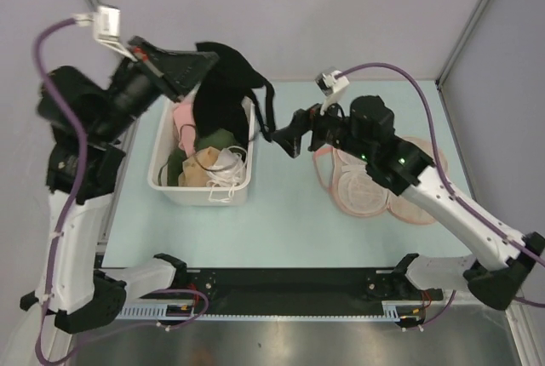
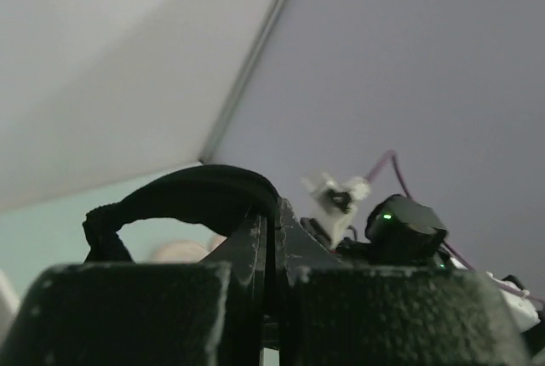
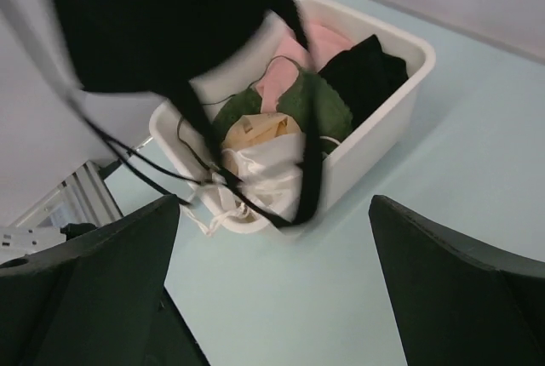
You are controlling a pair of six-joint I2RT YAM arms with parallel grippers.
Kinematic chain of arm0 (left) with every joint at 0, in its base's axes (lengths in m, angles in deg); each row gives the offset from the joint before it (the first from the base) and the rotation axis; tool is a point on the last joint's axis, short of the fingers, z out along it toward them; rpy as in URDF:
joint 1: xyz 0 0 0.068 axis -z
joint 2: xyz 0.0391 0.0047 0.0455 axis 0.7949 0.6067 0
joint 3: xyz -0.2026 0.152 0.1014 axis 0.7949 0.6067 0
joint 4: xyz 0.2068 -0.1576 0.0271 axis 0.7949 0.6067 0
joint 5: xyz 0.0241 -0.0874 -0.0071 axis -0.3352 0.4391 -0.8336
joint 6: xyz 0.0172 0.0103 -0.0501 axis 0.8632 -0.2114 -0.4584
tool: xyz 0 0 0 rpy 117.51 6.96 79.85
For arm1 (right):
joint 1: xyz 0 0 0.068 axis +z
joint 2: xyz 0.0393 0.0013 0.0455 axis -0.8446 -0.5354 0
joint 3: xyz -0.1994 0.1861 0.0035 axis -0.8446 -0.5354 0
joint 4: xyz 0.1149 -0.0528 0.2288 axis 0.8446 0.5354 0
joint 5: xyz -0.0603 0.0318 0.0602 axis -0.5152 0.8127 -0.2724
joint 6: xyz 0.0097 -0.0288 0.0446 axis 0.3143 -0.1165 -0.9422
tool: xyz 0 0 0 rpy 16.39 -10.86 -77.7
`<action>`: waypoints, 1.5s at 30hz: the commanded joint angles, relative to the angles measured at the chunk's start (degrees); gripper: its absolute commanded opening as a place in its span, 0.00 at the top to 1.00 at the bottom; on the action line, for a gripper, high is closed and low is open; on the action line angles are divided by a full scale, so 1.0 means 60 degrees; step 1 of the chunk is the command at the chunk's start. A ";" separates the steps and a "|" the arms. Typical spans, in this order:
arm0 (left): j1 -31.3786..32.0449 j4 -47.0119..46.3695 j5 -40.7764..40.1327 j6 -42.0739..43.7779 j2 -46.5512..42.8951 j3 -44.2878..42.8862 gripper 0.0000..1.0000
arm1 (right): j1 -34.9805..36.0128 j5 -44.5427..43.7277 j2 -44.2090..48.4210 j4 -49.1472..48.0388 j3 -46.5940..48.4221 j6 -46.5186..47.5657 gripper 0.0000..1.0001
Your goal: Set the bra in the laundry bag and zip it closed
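Note:
The black bra (image 1: pixel 223 85) hangs in the air above the white bin, and my left gripper (image 1: pixel 204 64) is shut on its top edge. In the left wrist view the jaws (image 2: pixel 272 247) are pressed together on a black band of the bra (image 2: pixel 192 191). My right gripper (image 1: pixel 285 138) stands open just right of a dangling strap, with nothing between its fingers. The right wrist view shows the bra (image 3: pixel 153 25) blurred at top left, ahead of the open gripper (image 3: pixel 274 289). The laundry bag (image 1: pixel 362 196) lies open on the table, partly hidden under my right arm.
A white bin (image 1: pixel 158 180) stands left of centre. It holds pink (image 3: pixel 315 42), green (image 3: pixel 315 106), black (image 3: pixel 362 72) and white (image 3: pixel 264 174) garments, and white cords hang over its near rim. Metal frame posts rise at the table's back corners.

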 commanded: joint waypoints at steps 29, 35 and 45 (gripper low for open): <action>0.5242 -0.0597 -0.3152 -0.6460 0.0627 0.4565 1.00 | 0.3238 -0.7508 0.5103 -0.1578 -0.4213 0.4329 0.60; 0.5242 -0.2182 -0.1744 -0.3900 0.1110 0.4493 0.33 | 0.3238 -0.8430 0.6130 0.0293 -0.4111 0.3247 1.00; 0.5227 -0.1493 -0.3514 -0.0542 0.1184 0.4813 0.16 | 0.3238 -1.0102 0.8049 0.5626 -0.2618 -0.0779 1.00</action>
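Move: The left gripper already holds the black bra up high; the open right gripper, where the bra is being taken, sits about 13 cm to its right, 2 cm back and 22 cm below. From the right hand, the hanging bra's middle is roughly 9 cm left, 3 cm ahead and 12 cm up. The white bin lies some 25 cm left, 11 cm ahead and 30 cm down, the laundry bag about 27 cm right, 6 cm ahead and 36 cm down. The left hand swings the bra down some 20 cm and right about 15 cm, tipping its fingers down about 50 degrees, while the right hand backs off to the rear and right and sinks a little, then pinches the near part of the bra shut between its fingers. Once that grip is closed, the left fingers open and let go, and the right hand carries the bra on to the right some 14 cm, turning clockwise to about 35 degrees from its starting heading. ##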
